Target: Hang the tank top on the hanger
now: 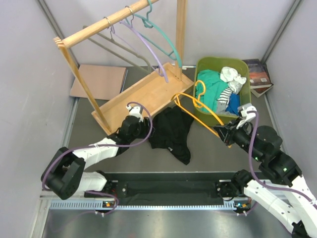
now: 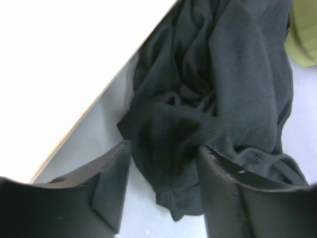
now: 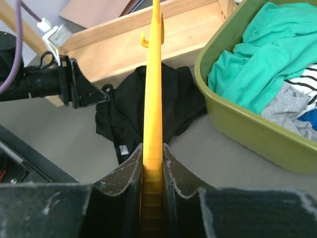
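The black tank top [image 1: 171, 131] lies crumpled on the grey table beside the wooden rack base. My left gripper [image 1: 149, 131] is at its left edge. In the left wrist view the jaws of this gripper [image 2: 163, 148] stand apart on either side of a fold of the tank top [image 2: 213, 99]; the right finger touches the cloth and a gap shows at the left finger. My right gripper [image 1: 221, 132] is shut on the lower bar of the orange hanger [image 1: 198, 106]. The hanger [image 3: 153, 89] runs straight out from that gripper [image 3: 153, 146] over the tank top [image 3: 124, 114].
A green basket [image 1: 200, 69] of teal, white and striped clothes stands at the back right, close to the hanger's hook end. The wooden rack's base board [image 1: 148, 91] borders the tank top; teal and lilac hangers hang on its rail. Cardboard [image 1: 96, 79] lies back left, books [image 1: 257, 74] back right.
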{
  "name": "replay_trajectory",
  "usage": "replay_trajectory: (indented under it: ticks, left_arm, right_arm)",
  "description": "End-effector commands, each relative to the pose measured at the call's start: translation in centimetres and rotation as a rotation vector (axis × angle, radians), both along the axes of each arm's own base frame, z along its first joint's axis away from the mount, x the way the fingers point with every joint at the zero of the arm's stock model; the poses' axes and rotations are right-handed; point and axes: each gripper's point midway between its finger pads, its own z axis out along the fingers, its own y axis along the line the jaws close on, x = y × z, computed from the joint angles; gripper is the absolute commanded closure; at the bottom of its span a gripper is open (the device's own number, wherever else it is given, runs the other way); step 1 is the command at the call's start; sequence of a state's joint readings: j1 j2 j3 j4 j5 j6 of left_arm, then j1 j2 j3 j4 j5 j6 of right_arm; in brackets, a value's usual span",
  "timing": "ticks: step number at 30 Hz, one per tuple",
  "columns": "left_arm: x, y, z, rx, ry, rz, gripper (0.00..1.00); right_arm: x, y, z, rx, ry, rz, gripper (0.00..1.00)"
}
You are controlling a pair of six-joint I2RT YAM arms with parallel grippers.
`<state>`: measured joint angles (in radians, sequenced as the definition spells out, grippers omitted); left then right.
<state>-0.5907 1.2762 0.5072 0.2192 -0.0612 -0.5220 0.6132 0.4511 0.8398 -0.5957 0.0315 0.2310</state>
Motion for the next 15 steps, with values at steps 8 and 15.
replay_trajectory:
  ticks: [8,15]
  left_arm:
    - [1.5,-0.6,3.8,-0.072,-0.130,0.018,0.90]
    - [0.8,1.3,5.3,0.014,-0.133,0.041,1.00]
  right_arm:
    - [-4.1,2.0,-0.1,0.014,0.009,0.234,1.00]
    - [-6.1,2.8,0.0,0.006,0.016,0.356,1.00]
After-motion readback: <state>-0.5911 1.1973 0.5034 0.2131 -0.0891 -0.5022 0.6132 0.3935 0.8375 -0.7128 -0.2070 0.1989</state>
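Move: The black tank top lies bunched on the table, its middle some 8 cm to the left hand's right, about level with it and 4 cm below; its near-left edge is at the fingers. The rack base is centred about 12 cm ahead and 2 cm left of that hand. From the right hand, holding the orange hanger, the tank top is roughly 11 cm ahead, 17 cm left and 24 cm below; the green bin is some 22 cm ahead and 3 cm right. Backward by about 5 cm, drifting a little left and down, goes the right hand, still gripping one end of the orange hanger; it turns some 15 degrees counter-clockwise, so the hanger's free end swings over the tank top towards the left gripper. Meanwhile the left fingers close fully, pinching the tank top's near-left edge, and the left hand rises about 2 cm. ##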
